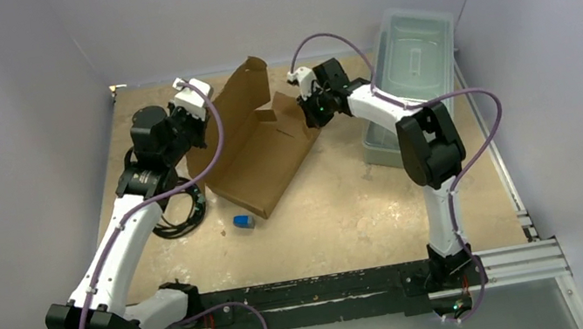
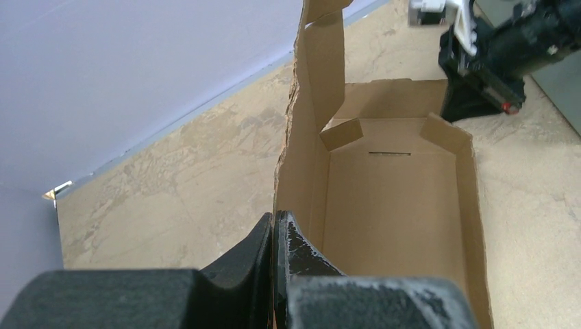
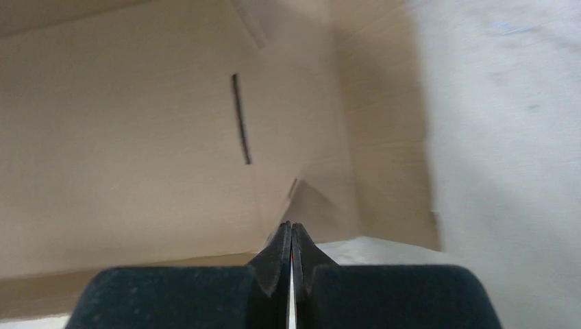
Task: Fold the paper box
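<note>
The paper box [image 1: 259, 147] is brown cardboard lying in the middle of the table, with its side walls partly raised and one tall flap standing at its far left corner. My left gripper [image 1: 193, 134] is shut on the box's left wall, and in the left wrist view that wall [image 2: 291, 137] runs straight in between the fingertips of the left gripper [image 2: 274, 216]. My right gripper [image 1: 312, 111] sits at the box's far right corner. In the right wrist view the right gripper [image 3: 291, 225] is shut, with no cardboard visible between its fingers, facing the slotted box floor [image 3: 137, 137].
A clear plastic lidded bin [image 1: 409, 66] stands at the back right, close behind the right arm. A small blue object [image 1: 243, 222] lies in front of the box. A coil of black cable [image 1: 181, 213] lies by the left arm. Grey walls enclose the table.
</note>
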Controlling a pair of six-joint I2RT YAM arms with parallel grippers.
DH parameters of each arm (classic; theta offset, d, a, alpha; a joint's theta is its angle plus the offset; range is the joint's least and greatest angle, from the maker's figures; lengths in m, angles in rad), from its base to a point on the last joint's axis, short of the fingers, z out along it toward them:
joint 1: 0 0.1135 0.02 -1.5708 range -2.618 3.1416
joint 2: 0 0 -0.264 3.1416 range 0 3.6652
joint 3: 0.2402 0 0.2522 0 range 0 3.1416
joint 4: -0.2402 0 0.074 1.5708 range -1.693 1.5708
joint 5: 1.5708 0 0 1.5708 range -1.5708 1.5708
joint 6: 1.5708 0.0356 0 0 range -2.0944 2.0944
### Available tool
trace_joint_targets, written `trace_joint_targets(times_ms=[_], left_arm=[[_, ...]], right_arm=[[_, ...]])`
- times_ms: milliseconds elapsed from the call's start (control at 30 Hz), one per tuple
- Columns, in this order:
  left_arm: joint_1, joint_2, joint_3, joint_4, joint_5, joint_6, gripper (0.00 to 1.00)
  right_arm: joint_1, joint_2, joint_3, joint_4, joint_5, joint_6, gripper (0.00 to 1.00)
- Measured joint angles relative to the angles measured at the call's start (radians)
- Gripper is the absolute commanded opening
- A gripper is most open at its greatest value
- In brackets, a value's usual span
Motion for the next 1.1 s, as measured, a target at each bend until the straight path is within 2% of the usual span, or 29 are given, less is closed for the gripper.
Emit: trace_joint_targets(times_ms=[367,567,733,867,1100], left_arm=[[0.006,0.0,0.0,0.002,0.063,-0.022,0.0],[0.007,0.0,-0.009,0.015,0.089,-0.025,0.0],[0.01,0.0,-0.013,0.023,0.114,-0.025,0.0],[0.011,0.0,-0.016,0.03,0.136,-0.025,0.0],[0.011,0.0,-0.021,0.038,0.151,-0.025,0.0]], right_arm=[[0.068,0.001,-0.048,-0.018,-0.105,-0.023,0.0],[0.042,0.001,-0.047,-0.024,-0.124,-0.031,0.0],[-0.004,-0.008,-0.034,-0.034,-0.154,-0.045,0.04],[-0.023,-0.008,0.035,-0.05,-0.141,-0.045,0.11],[-0.045,-0.008,0.184,-0.065,-0.072,-0.049,0.39]])
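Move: At the far right corner of the paper box, the right hand's shut fingertips hang about 3 cm above the small right tab, which is roughly 1 cm ahead and 1 cm to the right. The upright end flap is centred some 4 cm ahead and 1 cm right, and the floor slot lies about 6 cm left, 1 cm ahead and 6 cm below. From the left hand, that tab is some 12 cm ahead, 24 cm right and 22 cm below. Sweeping back and left by about 6 cm, dipping some 2 cm, the right hand runs its shut fingertips from the right tab inward along the box, then reverses to the right and forward and rises about 9 cm, clear of the end flap, fingers parting a little. The left hand keeps its pinch on the left wall's top edge, easing 2 cm right and turning about 8 degrees clockwise. ##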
